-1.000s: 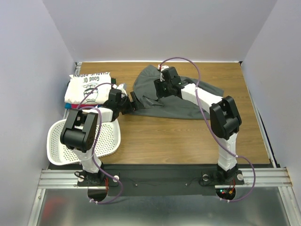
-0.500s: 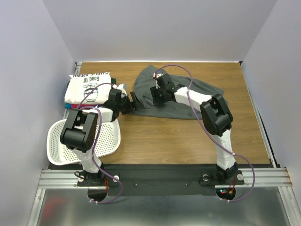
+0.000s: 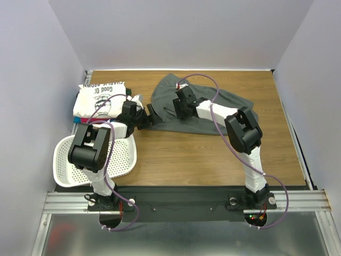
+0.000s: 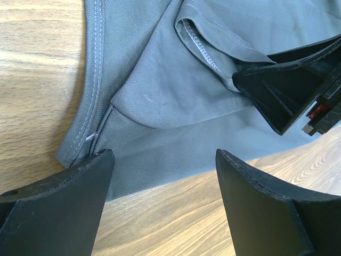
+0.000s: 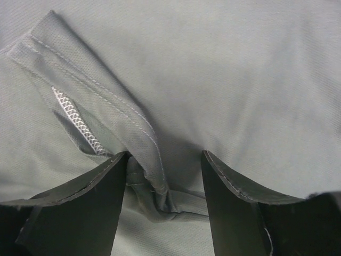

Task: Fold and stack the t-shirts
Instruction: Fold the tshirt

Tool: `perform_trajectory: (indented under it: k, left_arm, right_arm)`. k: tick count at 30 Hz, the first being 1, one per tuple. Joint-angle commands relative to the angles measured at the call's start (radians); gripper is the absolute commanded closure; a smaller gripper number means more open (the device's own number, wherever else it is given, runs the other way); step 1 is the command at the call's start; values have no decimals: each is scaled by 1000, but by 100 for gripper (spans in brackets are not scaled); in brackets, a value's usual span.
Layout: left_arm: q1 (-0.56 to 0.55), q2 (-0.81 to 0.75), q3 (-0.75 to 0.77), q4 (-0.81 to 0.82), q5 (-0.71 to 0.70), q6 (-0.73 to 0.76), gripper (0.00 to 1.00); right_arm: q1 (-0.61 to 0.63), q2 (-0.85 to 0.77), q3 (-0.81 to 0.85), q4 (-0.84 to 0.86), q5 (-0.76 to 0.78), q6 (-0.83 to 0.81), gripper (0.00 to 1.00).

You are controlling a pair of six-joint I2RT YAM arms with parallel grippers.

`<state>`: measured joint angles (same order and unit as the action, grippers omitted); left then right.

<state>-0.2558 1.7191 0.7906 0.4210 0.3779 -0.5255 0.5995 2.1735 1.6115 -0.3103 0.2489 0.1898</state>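
Observation:
A dark charcoal-grey t-shirt (image 3: 162, 93) lies spread and rumpled at the back middle of the wooden table. My right gripper (image 3: 181, 105) is pressed down on its left part. In the right wrist view its jaws (image 5: 165, 154) stand open astride a bunched seam ridge of the grey cloth (image 5: 240, 64). My left gripper (image 3: 150, 114) hovers open at the shirt's near left corner. The left wrist view shows that gripper (image 4: 164, 160) over the hem (image 4: 160, 96) and bare wood, with a right finger (image 4: 287, 90) close by. A folded white printed t-shirt (image 3: 100, 98) tops a stack at back left.
Thin blue and red cloth edges (image 3: 79, 120) peek out beneath the white tee. A white perforated basket (image 3: 120, 160) lies tilted at the front left beside the left arm's base. Grey walls close in the table on the left, back and right.
The right gripper has come down onto the grey shirt. The left arm has stayed put.

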Motion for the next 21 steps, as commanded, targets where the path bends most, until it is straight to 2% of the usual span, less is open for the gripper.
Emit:
perform_trajectory:
  k: [1, 15, 21]
  left_arm:
    - [18, -1, -45, -60, -20, 30, 10]
    - [33, -9, -73, -54, -19, 32, 11]
    - [33, -9, -70, -54, -11, 28, 10]
  right_arm:
    - [0, -32, -13, 1, 125, 5, 37]
    - [-98, -37, 24, -16, 227, 36, 32]
    - [-106, -89, 28, -18, 194, 33, 33]
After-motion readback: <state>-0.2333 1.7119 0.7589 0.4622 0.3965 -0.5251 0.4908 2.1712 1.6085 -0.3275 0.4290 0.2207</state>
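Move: The right hand's open fingers are in the grey t-shirt. Its bunched sleeve hem lies about 4 cm to the left, 1 cm ahead and roughly level in height. The shirt's near edge runs some 9 cm back, straight behind. The shirt's far left corner stands about 16 cm ahead and 5 cm left. From the left hand, which waits over the near left corner, the hem is roughly 8 cm right and 2 cm ahead. The right hand, fingers open, sweeps the sleeve flap about 8 cm right and 3 cm forward, turning clockwise. ##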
